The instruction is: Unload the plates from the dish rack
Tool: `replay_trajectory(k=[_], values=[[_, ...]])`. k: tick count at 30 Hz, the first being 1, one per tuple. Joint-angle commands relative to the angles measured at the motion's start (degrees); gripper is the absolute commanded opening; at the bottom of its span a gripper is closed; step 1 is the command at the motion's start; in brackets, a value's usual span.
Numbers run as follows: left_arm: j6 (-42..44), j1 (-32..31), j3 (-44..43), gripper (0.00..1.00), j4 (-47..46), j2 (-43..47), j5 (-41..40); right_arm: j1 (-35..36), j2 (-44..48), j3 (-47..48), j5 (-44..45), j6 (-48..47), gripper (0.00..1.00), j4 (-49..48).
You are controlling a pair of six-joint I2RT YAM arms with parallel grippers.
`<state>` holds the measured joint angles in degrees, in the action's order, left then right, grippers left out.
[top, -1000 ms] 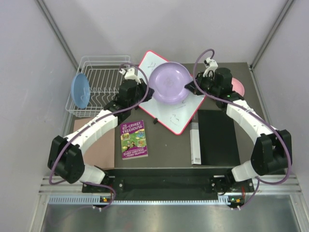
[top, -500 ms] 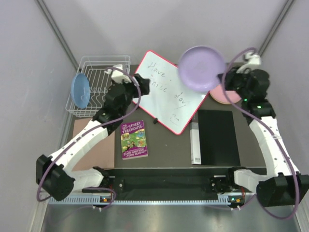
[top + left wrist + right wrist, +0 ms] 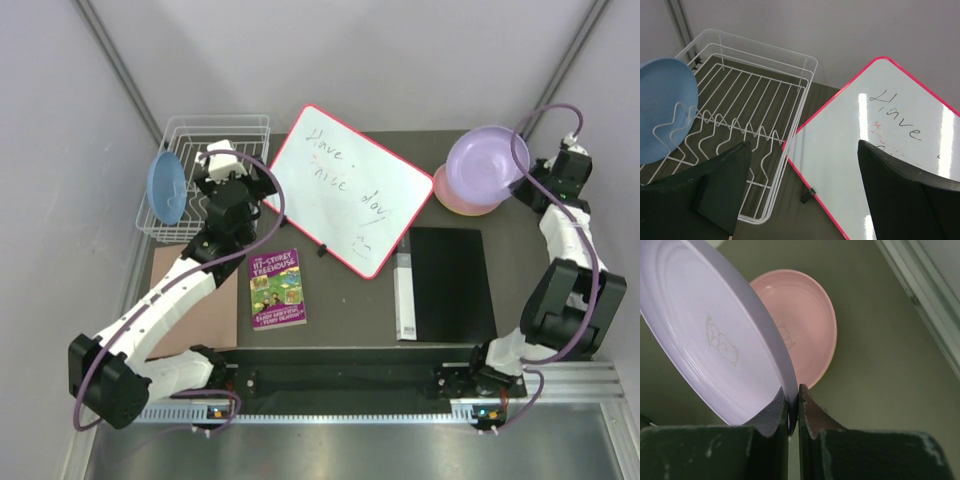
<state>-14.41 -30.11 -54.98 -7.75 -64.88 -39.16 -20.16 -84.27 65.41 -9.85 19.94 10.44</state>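
Note:
The white wire dish rack stands at the back left, and a blue plate leans upright in its left end. My left gripper hovers open and empty over the rack's near right corner. In the left wrist view the rack and blue plate lie ahead of the gripper. At the far right my right gripper is shut on the rim of the lavender plate. It holds that plate tilted above the pink plate. The right wrist view shows the gripper pinching the lavender plate over the pink plate.
A red-framed whiteboard with writing lies at the centre back, and its edge sits right of the rack. A colourful book, a brown mat and a black folder with a white strip lie nearer the arms.
My right arm swung the lavender plate from above the whiteboard to the far right, over the pink plate. My left gripper opened and drew back left toward the rack.

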Motion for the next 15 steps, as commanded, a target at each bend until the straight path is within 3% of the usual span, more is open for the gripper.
replay_trajectory(k=[1, 8, 15], values=[[2.6, 0.2, 0.2, 0.91, -1.5, -0.2, -3.5, -3.0, -4.2, 4.1, -5.6, 2.3, 0.00, -3.3], [4.7, 0.3, -0.2, 0.95, -1.5, -0.5, -3.4, -4.6, -12.8, 6.0, -10.9, 4.4, 0.01, -5.4], [5.0, 0.4, -0.3, 0.95, -0.1, -1.2, -2.9, -4.5, -18.6, 8.9, -13.3, 5.3, 0.09, -5.4]])
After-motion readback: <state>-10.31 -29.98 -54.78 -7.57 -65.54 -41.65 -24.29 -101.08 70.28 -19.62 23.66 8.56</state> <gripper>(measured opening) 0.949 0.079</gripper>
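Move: The right hand holds the purple plate by its rim; the pink plate it is bound for lies about 8 cm to its left, some 5 cm farther out and roughly 10 cm below, stacked on the yellow plate. From the same hand, the whiteboard's middle is some 42 cm left and 6 cm ahead, and the black mat's about 12 cm left and 21 cm back. The left hand has the pink plate about 58 cm to its right, 7 cm ahead and 23 cm below. Still pinching the purple plate's rim, the right hand lowers it about 8 cm towards the pink plate, sinking fast at first and then easing off, with a forward push of some 3 cm that comes mostly in the second half. The wrist rolls its left side up by a bit over 10 degrees and tips a little further down, while the fingers stay closed on the rim, the grip just starting to slacken at the end. ##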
